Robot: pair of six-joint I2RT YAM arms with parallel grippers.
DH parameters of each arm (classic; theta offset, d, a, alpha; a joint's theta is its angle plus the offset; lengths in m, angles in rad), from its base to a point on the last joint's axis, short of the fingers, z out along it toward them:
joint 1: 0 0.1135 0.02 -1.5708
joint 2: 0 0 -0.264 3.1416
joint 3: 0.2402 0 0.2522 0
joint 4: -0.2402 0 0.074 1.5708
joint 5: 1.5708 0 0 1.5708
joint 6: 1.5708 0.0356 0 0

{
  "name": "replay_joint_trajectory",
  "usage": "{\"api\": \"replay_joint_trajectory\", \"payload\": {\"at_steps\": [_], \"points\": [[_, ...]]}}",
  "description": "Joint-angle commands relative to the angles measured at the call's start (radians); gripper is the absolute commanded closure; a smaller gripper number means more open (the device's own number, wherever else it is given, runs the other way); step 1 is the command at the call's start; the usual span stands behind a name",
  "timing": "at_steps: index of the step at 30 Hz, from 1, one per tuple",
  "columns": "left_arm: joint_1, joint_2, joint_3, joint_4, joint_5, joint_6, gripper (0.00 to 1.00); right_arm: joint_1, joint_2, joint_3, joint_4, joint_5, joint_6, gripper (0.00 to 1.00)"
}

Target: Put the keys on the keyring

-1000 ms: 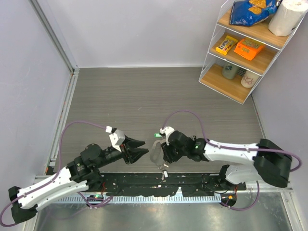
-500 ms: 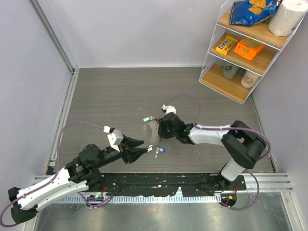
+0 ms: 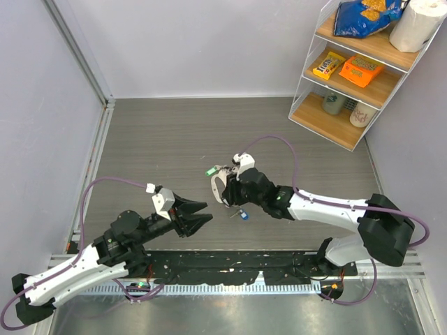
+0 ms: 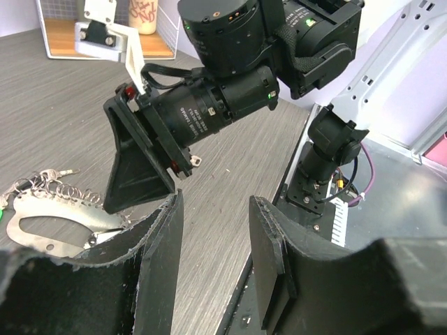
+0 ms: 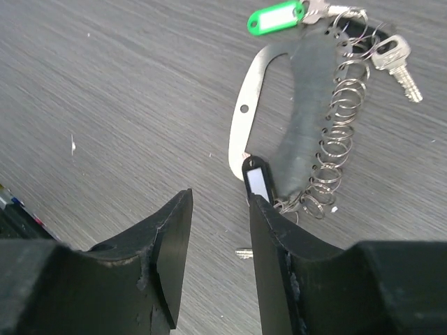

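Note:
The keyring (image 5: 241,118), a pale grey oval loop with a dark strip and a row of small rings (image 5: 335,132), lies flat on the wood-grain table. A green-tagged key (image 5: 276,15) and a bare silver key (image 5: 394,56) sit at its far end. A dark tag (image 5: 257,180) rests at its near end, by a small key tip (image 5: 243,253). My right gripper (image 5: 220,209) hovers over that near end, open, with only table between its fingers. In the top view the keyring (image 3: 218,183) lies under the right gripper (image 3: 229,195). My left gripper (image 3: 199,213) is open and empty, just left of it.
A black rail (image 3: 230,269) runs along the near edge by both arm bases. A wire shelf (image 3: 349,70) with snacks and cups stands at the back right. White walls close the left and back. Purple cables (image 3: 112,181) loop off both arms.
The right gripper carried the keyring away from the near rail, then set it down on the table and opened its jaws. The left gripper stayed nearly in place.

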Motion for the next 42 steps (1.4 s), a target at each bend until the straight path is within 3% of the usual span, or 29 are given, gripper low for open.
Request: {"api": "replay_joint_trajectory", "payload": {"at_steps": [1,15,22,30,34,37,42], "points": [[0.001,-0.001,0.01,0.045,0.0,0.005,0.53,0.004,0.057,0.073,-0.025,-0.047,-0.011,0.55],[0.001,-0.005,0.017,0.03,0.001,0.002,0.52,0.007,0.287,0.171,0.023,-0.012,0.053,0.52],[0.003,-0.022,0.004,0.031,0.0,-0.003,0.52,0.009,0.24,0.07,0.01,-0.059,0.061,0.52],[0.003,-0.027,0.003,0.04,0.009,-0.016,0.52,0.087,0.125,0.051,-0.081,-0.245,-0.059,0.57],[0.001,-0.022,0.003,0.05,0.011,-0.019,0.52,0.096,-0.039,-0.037,-0.037,-0.185,-0.054,0.57],[0.001,-0.011,0.006,0.062,0.015,-0.023,0.52,0.095,-0.161,-0.079,-0.052,-0.003,-0.051,0.57],[0.001,0.01,0.015,0.068,0.021,-0.023,0.52,0.067,-0.195,-0.091,-0.186,0.197,-0.038,0.6]]}}
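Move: Near the right hand, the black key tag lies about 2 cm ahead, 3 cm to the left and 10 cm below, at the near end of the keyring plate. The plate's middle is some 6 cm ahead and 4 cm left, the green tag about 12 cm ahead and 7 cm left, the blue-tagged key roughly 4 cm back and 4 cm right. From the left hand the black tag is around 11 cm ahead, 3 cm right and 23 cm below. Dipping open-fingered towards the black tag's spot, the right hand sinks about 8 cm with a 3 cm drift to its left, tipping down slightly. From low it sweeps back roughly 8 cm towards its base, turning a little counter-clockwise, rises some 9 cm, then eases forward and right as the wrist levels out again. The fingers stay open. ##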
